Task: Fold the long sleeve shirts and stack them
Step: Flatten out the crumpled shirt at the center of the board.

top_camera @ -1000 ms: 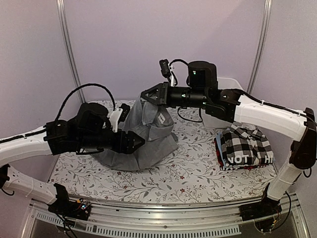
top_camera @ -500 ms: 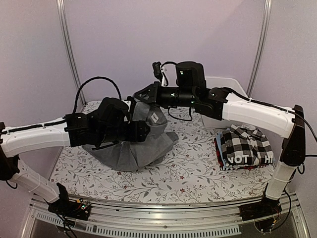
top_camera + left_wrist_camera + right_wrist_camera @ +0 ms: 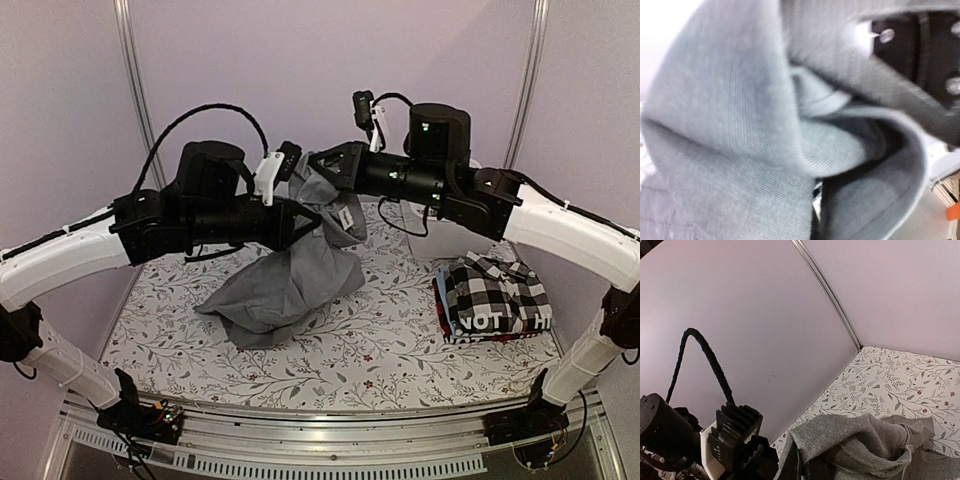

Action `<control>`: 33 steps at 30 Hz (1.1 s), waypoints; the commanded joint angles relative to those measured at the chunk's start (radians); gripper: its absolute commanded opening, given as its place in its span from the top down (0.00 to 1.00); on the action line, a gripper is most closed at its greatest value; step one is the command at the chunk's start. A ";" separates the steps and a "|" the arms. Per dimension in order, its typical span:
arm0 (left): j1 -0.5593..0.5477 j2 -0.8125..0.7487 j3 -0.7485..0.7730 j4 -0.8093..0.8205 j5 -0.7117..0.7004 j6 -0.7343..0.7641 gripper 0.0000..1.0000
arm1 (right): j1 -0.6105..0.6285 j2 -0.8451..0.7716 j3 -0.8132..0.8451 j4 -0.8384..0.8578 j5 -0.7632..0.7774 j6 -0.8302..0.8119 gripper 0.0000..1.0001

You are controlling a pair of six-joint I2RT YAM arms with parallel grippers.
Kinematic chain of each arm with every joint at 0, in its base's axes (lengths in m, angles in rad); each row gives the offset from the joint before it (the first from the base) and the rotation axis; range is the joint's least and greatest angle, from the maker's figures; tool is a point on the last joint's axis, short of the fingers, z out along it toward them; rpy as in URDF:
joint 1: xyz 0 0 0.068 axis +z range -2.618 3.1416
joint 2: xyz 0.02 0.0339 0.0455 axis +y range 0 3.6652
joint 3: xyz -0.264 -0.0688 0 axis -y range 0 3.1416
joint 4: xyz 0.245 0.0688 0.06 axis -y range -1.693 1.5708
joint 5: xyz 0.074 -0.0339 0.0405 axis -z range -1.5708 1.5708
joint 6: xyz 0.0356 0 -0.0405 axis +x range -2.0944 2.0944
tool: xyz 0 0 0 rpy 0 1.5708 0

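Note:
The plain grey shirt [image 3: 285, 285] hangs bunched over the middle of the table, its lower part resting on the cloth. My left gripper [image 3: 300, 222] is shut on a fold near its top, and grey fabric [image 3: 740, 150] fills the left wrist view and hides the fingertips. My right gripper [image 3: 322, 170] is shut on the upper edge of the same shirt [image 3: 865, 440], just above and behind the left one. On the right lies a folded stack with the black-and-white checked shirt [image 3: 495, 285] on top and the dark "NOT" shirt [image 3: 480, 322] beneath it.
The table carries a floral cloth [image 3: 400, 350]. A white bin [image 3: 432, 238] stands at the back right behind the right arm. The left arm's wrist and cable [image 3: 732, 437] sit close beside my right gripper. Purple walls enclose the back and sides.
The left gripper has shut on the grey shirt. Both grippers have risen and shifted right, pulling the shirt's top up off the table.

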 commanded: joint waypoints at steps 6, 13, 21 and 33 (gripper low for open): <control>-0.006 0.090 0.407 0.031 0.417 0.189 1.00 | 0.008 -0.291 -0.008 0.027 0.138 -0.240 1.00; 0.370 0.141 0.199 0.127 0.583 -0.084 1.00 | -0.095 -0.080 0.129 -0.185 0.112 -0.206 1.00; 0.660 0.336 0.114 0.134 0.660 -0.172 0.32 | -0.349 0.361 0.253 -0.176 -0.085 -0.038 1.00; 0.456 0.164 -0.095 0.009 0.492 -0.109 0.16 | -0.375 0.568 0.417 -0.336 -0.048 -0.096 0.37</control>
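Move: Both hands already hold the bunched grey shirt near the board's midline. The far middle of the board lies about 26 cm ahead of the right hand, 6 cm to its right and 39 cm below; from the left hand it is 29 cm ahead, 6 cm right, 30 cm below. From the right hand, the white basket is some 30 cm ahead and 29 cm right, and the plaid stack 7 cm ahead and 36 cm right, both well below. Swinging the held shirt up about 15 cm and slightly back, both hands then fling it forward and down over the board, drifting apart, fingers tipping downward. The left opens and lets go during its downswing, then draws back some 5 cm; the right plunges about 40 cm towards the board's far middle and opens about halfway at the bottom. ##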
